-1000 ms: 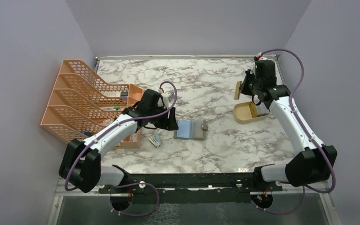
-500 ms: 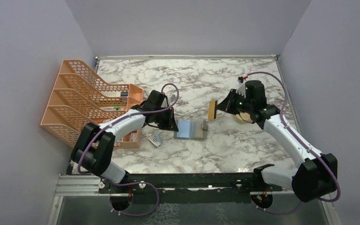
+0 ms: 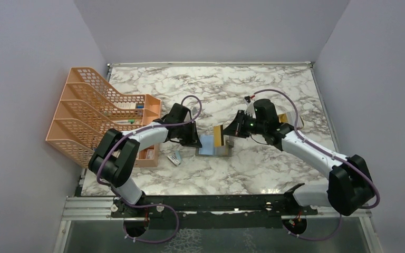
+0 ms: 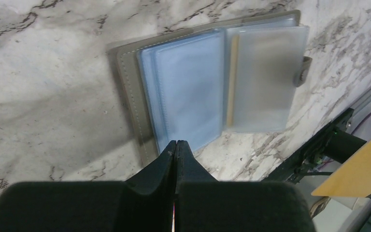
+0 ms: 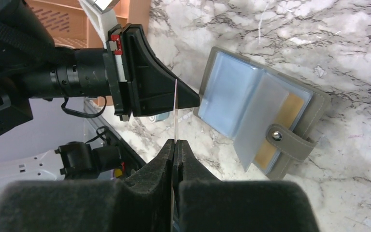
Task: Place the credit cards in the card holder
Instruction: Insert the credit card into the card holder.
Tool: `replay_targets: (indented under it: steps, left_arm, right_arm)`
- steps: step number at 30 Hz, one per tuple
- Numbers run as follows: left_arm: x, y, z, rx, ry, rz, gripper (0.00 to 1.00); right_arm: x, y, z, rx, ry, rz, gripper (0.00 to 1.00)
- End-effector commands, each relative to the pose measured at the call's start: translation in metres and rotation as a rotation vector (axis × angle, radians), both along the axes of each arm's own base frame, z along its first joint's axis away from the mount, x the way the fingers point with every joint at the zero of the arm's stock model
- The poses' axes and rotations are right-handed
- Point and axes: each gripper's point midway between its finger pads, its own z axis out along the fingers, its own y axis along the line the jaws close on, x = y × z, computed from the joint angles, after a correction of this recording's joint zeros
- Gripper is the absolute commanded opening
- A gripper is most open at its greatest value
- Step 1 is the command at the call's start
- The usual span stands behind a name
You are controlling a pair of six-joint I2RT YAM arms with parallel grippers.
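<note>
The card holder (image 3: 213, 145) lies open on the marble, grey outside with light blue pockets (image 4: 188, 92) and a snap tab (image 5: 276, 136). One tan credit card (image 5: 290, 108) sits in a pocket on its tab side. My right gripper (image 3: 230, 130) is shut on another tan credit card (image 3: 219, 135), held on edge just above the holder; it shows edge-on (image 5: 175, 111) in the right wrist view. My left gripper (image 4: 176, 143) is shut, its tips resting at the holder's left edge with nothing visible between them.
An orange mesh file rack (image 3: 97, 113) stands at the left with small items inside. A small packet (image 3: 175, 157) lies beside it. The tan tray (image 3: 283, 117) peeks out behind the right arm. Grey walls enclose the table.
The right arm has swung left from the tray, carrying the card over to the holder. The left gripper has closed and settled at the holder's left edge.
</note>
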Motion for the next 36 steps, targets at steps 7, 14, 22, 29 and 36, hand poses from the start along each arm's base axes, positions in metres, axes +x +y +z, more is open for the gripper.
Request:
replay_targets:
  steps: [7, 14, 22, 29, 36]
  left_arm:
    - [0.006, 0.015, -0.026, 0.105, -0.021, 0.061, 0.0]
    - [-0.011, 0.005, -0.038, 0.136, -0.015, 0.0, 0.0]
    - [-0.016, 0.015, -0.034, 0.195, -0.069, 0.031, 0.0]
    - [-0.013, 0.016, -0.031, 0.207, -0.076, 0.029, 0.0]
    - [-0.01, 0.012, -0.028, 0.193, -0.084, 0.016, 0.0]
  right_arm:
    - [0.023, 0.004, -0.047, -0.087, 0.013, -0.008, 0.01]
    - [0.02, -0.005, -0.089, -0.197, 0.066, 0.013, 0.01]
    - [0.021, -0.017, -0.106, -0.275, 0.058, 0.004, 0.01]
    - [0.011, 0.001, -0.089, -0.165, 0.06, 0.081, 0.01]
    - [0.01, 0.008, -0.091, -0.124, 0.081, 0.108, 0.01]
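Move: The right hand already holds the gold card. The middle of the open card holder is about 4 cm to its left, 1 cm ahead and 12 cm below, with the clear flap 1 cm left and 1 cm ahead, 11 cm down. The tan box stands some 25 cm right and 10 cm ahead. From the closed left hand, the holder's middle is 2 cm ahead, 5 cm right and 3 cm below; the small blue clip is 11 cm left and 3 cm back. The left hand's shut fingertips come down roughly 3 cm onto the card holder's near-left corner, draw back and slightly right, and stay there holding it. Meanwhile the right hand, keeping its pinch on the card, sinks about 10 cm towards the middle fold beside the clear flap, its fingers tipping some 10 degrees further down, then eases up and left by nearly 1 cm. ##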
